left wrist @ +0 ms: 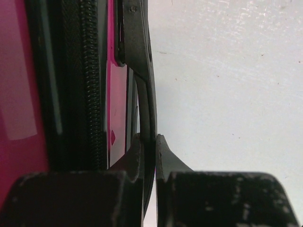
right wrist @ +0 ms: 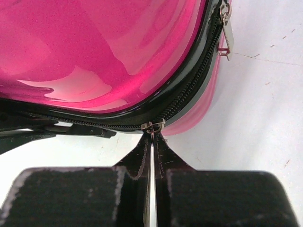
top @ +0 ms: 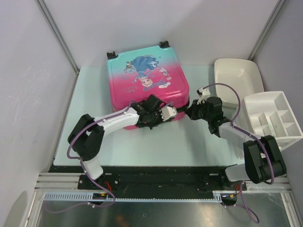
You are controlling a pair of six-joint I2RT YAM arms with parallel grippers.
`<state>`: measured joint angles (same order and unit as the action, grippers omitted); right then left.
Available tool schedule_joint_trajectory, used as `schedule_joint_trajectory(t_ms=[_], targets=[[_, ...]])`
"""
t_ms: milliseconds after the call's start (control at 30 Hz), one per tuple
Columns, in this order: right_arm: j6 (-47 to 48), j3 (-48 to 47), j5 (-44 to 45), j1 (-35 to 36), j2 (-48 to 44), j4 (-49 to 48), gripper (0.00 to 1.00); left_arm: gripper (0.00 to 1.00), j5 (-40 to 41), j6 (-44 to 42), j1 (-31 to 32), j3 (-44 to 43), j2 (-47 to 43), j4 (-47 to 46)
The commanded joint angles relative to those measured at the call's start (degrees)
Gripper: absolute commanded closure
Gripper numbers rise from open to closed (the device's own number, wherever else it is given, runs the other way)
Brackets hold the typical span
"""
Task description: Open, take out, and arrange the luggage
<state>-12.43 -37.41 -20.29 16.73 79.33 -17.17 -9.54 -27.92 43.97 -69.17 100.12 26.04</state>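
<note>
The luggage lies flat at the back middle of the table, teal fading to pink, with a cartoon print on top. Along its near side, my left gripper is shut on its thin black handle, which runs up between the fingertips of the left gripper. The black zipper runs beside the handle. At the near right corner, my right gripper is shut on a metal zipper pull, right against the shell beside the right gripper. A second zipper pull hangs free further round the corner.
A white plastic tub stands at the back right, and a white compartment organiser sits in front of it at the right edge. Grey walls close in the table on the left, back and right.
</note>
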Motion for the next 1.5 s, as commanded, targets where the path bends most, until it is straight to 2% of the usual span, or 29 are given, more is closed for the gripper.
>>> schedule_joint_trajectory(t_ms=[0,333,467,567,600,667,700,833,933,1100,1133,1233,1333,1467], targets=[[-2.8,1.1,-3.1,4.9,-5.1,-3.4,1.0,1.0,-8.4,7.8,2.9,-2.3,-0.3,-20.8],[-0.5,3.8,-5.5,1.7,-12.1,5.3,1.0,1.0,-8.6,8.8,4.1,-1.5,-3.0,-22.0],[-4.4,4.8,-5.5,3.8,-12.1,2.2,1.0,1.0,-8.6,11.2,4.1,-2.0,-2.3,-22.6],[-5.8,4.8,-3.1,5.9,-11.5,-0.4,1.0,0.6,-11.1,13.3,4.1,-1.5,-5.0,-22.4],[-5.8,4.7,-2.6,6.0,-11.2,-0.8,1.0,0.35,-11.8,13.6,4.1,0.1,-6.9,-22.4],[-5.0,4.4,-1.2,5.5,-10.1,-0.7,1.0,0.05,-14.1,14.0,4.2,1.7,-12.7,-22.1],[-4.9,4.4,-1.0,5.1,-9.6,-0.8,1.0,0.02,-14.5,14.1,4.3,3.1,-14.6,-21.9],[-5.9,4.4,-1.2,4.1,-9.5,-0.2,1.0,0.02,-12.7,15.3,4.2,6.1,-23.7,-19.5],[-6.8,4.4,-0.9,5.3,-10.8,0.6,1.0,0.01,-10.9,19.5,0.5,9.5,-31.6,-18.2],[-6.5,4.5,0.7,6.0,-10.9,2.6,1.0,0.06,-9.4,27.1,-15.4,14.9,-42.7,-15.2],[-6.6,4.4,0.8,6.0,-10.9,2.7,1.0,0.06,-9.9,27.6,-20.5,15.4,-43.6,-14.3],[-7.4,4.4,2.3,8.0,-11.2,3.3,1.0,0.05,-12.9,33.2,-29.6,17.7,-44.8,-9.4],[-7.5,4.4,4.9,9.8,-9.1,1.5,1.0,0.03,-16.3,38.7,-33.8,22.0,-45.1,-9.3],[-4.5,1.6,9.0,9.0,-4.4,-2.1,1.0,0.0,-21.0,42.8,-35.0,24.1,-43.2,-12.4]])
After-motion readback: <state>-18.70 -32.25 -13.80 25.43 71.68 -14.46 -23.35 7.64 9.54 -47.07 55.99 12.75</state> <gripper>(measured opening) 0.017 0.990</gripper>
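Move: The left hand, low at the suitcase's front, already has the carry handle between its fingers; the lid's near-left corner, where it goes next, is about 15 cm to its left, 3 cm ahead and some 10 cm up. The right hand already pinches the zip pull at the near-right corner. From this hand, the handle's middle lies roughly 14 cm left, 4 cm back and 5 cm lower, and the second zip pull about 11 cm straight ahead. Still pinching the zip pull, the right hand drags it back some 5 cm and slightly left, round the near-right corner to the handle's end. The left keeps the handle while easing about 4 cm right and slightly back, then opens wide and lets go, backs off, climbs to 24 cm up, swings left with a counter-clockwise turn and sinks again, open, over the near-left corner. ##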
